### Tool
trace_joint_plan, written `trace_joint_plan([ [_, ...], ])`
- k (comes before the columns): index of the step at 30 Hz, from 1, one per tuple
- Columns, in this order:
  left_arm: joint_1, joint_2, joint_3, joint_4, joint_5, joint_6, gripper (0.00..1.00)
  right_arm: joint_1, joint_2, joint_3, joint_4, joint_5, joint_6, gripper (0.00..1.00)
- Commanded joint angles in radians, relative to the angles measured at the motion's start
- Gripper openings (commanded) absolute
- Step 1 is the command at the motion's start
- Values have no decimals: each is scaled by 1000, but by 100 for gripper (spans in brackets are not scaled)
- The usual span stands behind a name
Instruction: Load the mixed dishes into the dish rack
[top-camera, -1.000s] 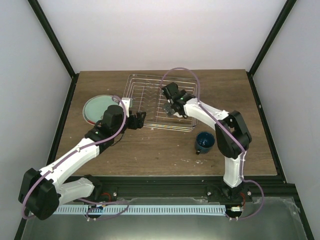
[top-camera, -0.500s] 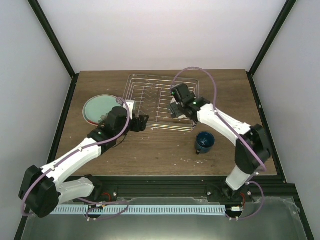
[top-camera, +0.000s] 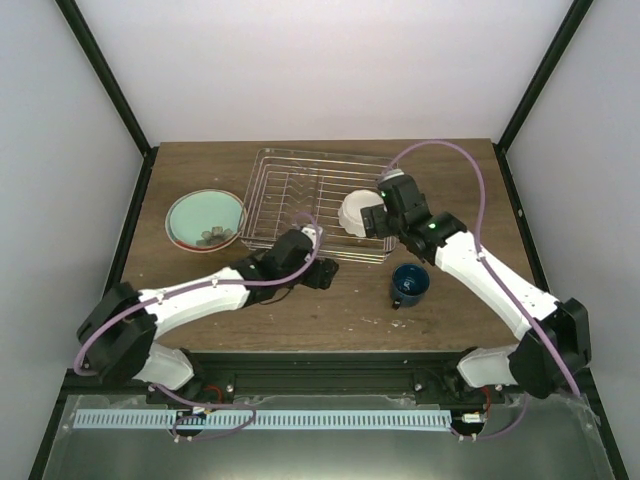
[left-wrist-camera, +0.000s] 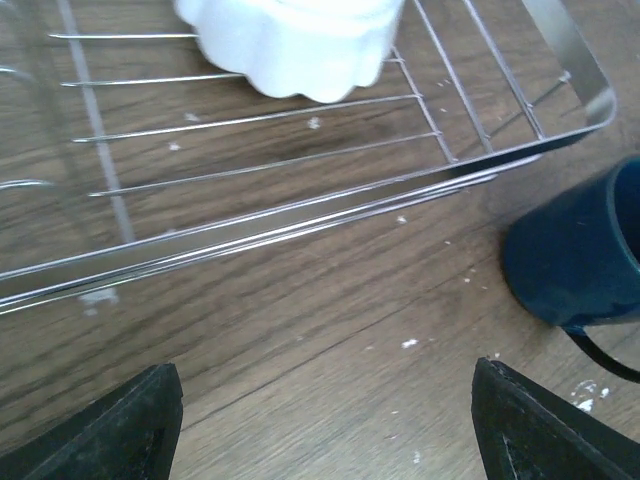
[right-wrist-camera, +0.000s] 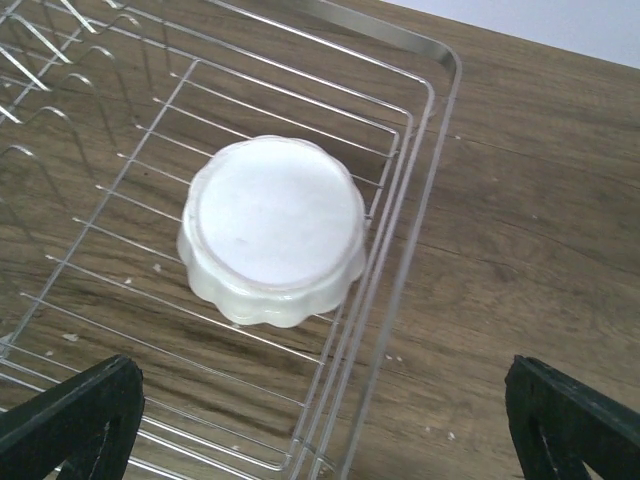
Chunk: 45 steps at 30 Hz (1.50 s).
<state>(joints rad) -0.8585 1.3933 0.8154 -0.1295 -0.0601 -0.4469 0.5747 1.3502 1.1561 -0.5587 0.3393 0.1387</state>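
The silver wire dish rack (top-camera: 290, 190) stands at the back middle of the table. A small white scalloped dish (top-camera: 355, 212) lies upside down in its right end, also seen in the left wrist view (left-wrist-camera: 295, 45) and the right wrist view (right-wrist-camera: 272, 230). My right gripper (top-camera: 380, 222) hovers just right of that dish, open and empty (right-wrist-camera: 325, 430). A dark blue mug (top-camera: 410, 283) sits on the wood in front of the rack's right corner. My left gripper (top-camera: 322, 272) is open and empty (left-wrist-camera: 335, 440) over bare wood before the rack's front rail (left-wrist-camera: 300, 215), with the mug (left-wrist-camera: 575, 260) to its right.
A teal plate with a red rim (top-camera: 200, 212) lies flat left of the rack, with small grey bits (top-camera: 215, 236) on its near part. The rack's right rim (right-wrist-camera: 425, 190) runs close beside the white dish. Black frame posts rise at the table's back corners.
My left arm has swung right from beside the plate to the front of the rack. My right gripper has pulled back right off the white dish, which now lies uncovered in the rack.
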Motion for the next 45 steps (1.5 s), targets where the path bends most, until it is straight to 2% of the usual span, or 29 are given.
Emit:
trace_joint_plan([
  [1,-36,85,94,41,-7,-24,81,-43,-80,-25,-14,-11,21,100],
  [15,-34,391,381,5,-5,25,81,-92,-159,-61,-17,-11,-5,100],
  [37,5,572,638,17,56,46,81,-105,-173,-87,-9,-4,-2,100],
  [41,7,568,632,34,71,40,81,-105,-179,-85,-15,-2,-2,100],
  [45,1,507,545,66,92,30,80,-105,-198,-85,-20,-1,-1,100],
])
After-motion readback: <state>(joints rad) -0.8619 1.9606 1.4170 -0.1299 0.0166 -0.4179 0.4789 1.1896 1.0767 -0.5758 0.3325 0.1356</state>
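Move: The dish rack sits slightly askew, its middle about 21 cm ahead of the left hand, 3 cm left and 4 cm lower; its near rim is roughly 6 cm ahead. The upturned scalloped bowl inside is some 18 cm ahead and 8 cm right of that hand, the blue mug 21 cm right and 3 cm back. From the right hand, the rack's middle lies about 10 cm ahead, 12 cm left and 13 cm below. Rightward and forward along the rack's near side, the left hand sweeps about 13 cm right and 9 cm forward, dipping some 2 cm midway and rising again, fingers held open; a fingertip comes against the near rim and pushes the rack forward. The open right hand backs off about 5 cm to the right and slightly up, away from the rack's middle. ##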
